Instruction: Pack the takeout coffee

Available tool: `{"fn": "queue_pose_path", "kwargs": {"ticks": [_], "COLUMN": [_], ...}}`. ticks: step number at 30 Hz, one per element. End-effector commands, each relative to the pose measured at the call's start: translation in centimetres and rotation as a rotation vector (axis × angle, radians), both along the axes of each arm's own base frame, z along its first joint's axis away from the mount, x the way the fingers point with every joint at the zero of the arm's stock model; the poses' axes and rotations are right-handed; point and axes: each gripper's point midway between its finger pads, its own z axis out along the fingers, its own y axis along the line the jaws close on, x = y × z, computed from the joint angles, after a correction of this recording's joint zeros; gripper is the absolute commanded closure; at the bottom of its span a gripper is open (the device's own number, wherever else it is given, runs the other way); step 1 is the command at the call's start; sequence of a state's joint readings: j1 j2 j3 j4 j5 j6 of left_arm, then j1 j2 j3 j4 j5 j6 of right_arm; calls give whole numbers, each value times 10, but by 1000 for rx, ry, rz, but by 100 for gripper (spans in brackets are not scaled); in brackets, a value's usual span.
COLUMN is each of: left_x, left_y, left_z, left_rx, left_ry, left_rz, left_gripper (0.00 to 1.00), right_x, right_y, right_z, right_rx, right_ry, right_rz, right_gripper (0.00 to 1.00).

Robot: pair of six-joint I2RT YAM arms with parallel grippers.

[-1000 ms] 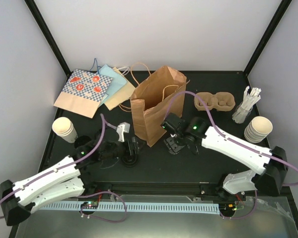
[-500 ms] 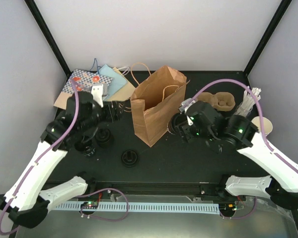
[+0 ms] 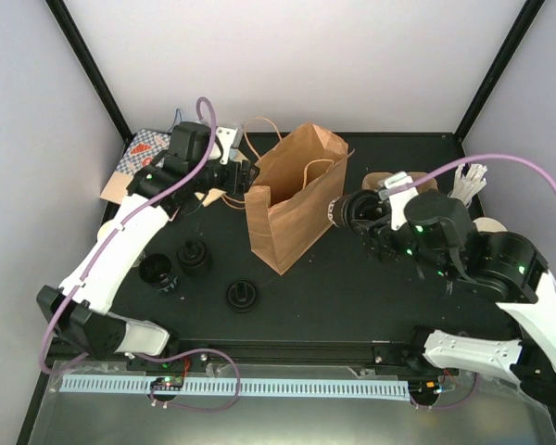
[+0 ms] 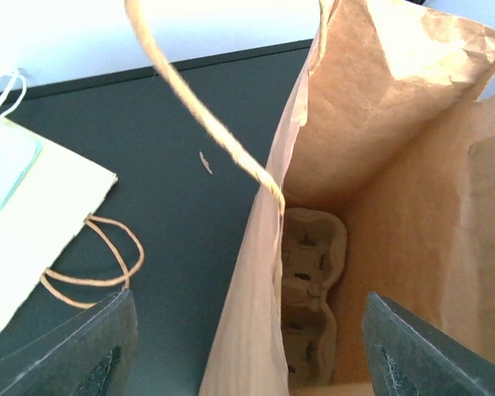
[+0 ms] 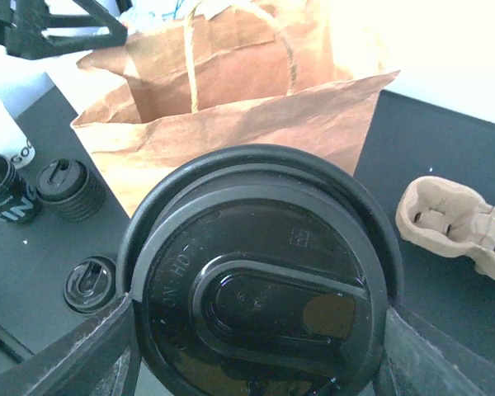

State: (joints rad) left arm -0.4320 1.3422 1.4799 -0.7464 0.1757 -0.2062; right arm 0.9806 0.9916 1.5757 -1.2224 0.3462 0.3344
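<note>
The brown paper bag stands open mid-table. Down inside it, the left wrist view shows a tan pulp carrier lying on the bottom. My left gripper hovers open at the bag's top left edge, its fingers either side of the bag wall. My right gripper is shut on a cup with a black lid, held in the air by the bag's right side. Another carrier lies on the table to the right.
On the table left of the bag are a stack of black lids, a single lid and a black cup. Flat paper bags lie at the back left. Straws stand at the right.
Both arms rose from the table. The left gripper went up and back to the bag's rim, opening a little. The right gripper carried the lidded cup up beside the bag.
</note>
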Motion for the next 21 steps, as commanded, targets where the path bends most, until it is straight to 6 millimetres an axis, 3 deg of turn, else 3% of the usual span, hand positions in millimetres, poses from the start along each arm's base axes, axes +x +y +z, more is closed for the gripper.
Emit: {"fn": "queue_pose_path", "kwargs": {"ticks": [1,6,11,13,17,18,21], "left_x": [24,42,50,50,40,37,25], "left_y": [-9,-15,-21,-22,-31,-31,-30], "left_z": [23,9,-4,-3,8,12,26], "left_rx": [62,101,132,134,111,109,107], "left_ry": [-123,-93,-57,-51,-79,-92,-130], "left_rz": [-68,-77,-99,-109,-180,-192,-220], "left_gripper": [23,29,46,55,93,98,99], "right_x": [-3,-8,-13,-13,-13,-12,-9], "right_y": [-22,-38,-52,-54,-55,-55,-54], "right_z": [29,50,67,69,77,80,94], "right_rx": [57,115,163,165,163,162,162], "right_ry": [-105,-180,-240,-251,-273,-281,-314], "right_rz": [-43,-55,-74,-74,-73,-75,-77], "right_gripper": [34,34,34,34,38,38,38]}}
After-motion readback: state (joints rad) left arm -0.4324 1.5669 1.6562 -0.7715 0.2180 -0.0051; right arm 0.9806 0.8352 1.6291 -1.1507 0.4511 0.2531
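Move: Just ahead of the left hand, the bag's left rim lies about 5 cm forward, 3 cm right and 2 cm lower, already between the open fingers; the bag mouth's middle is some 7 cm ahead and 9 cm right. From the right hand, holding the lidded cup, the mouth lies roughly 15 cm ahead, 12 cm left and 8 cm below; the cup carrier is 20 cm ahead, 15 cm right, 36 cm down. Reaching about 5 cm forward, with some rightward drift and a slight dip, the left hand brings its open fingers over the bag's left rim and shuts them on the paper by the cord handle, easing back a touch at the end. Meanwhile the right hand keeps its grip on the lidded cup, lifting it about 7 cm and drawing it 5 cm right, away from the bag, with the fingers tipping upward. ##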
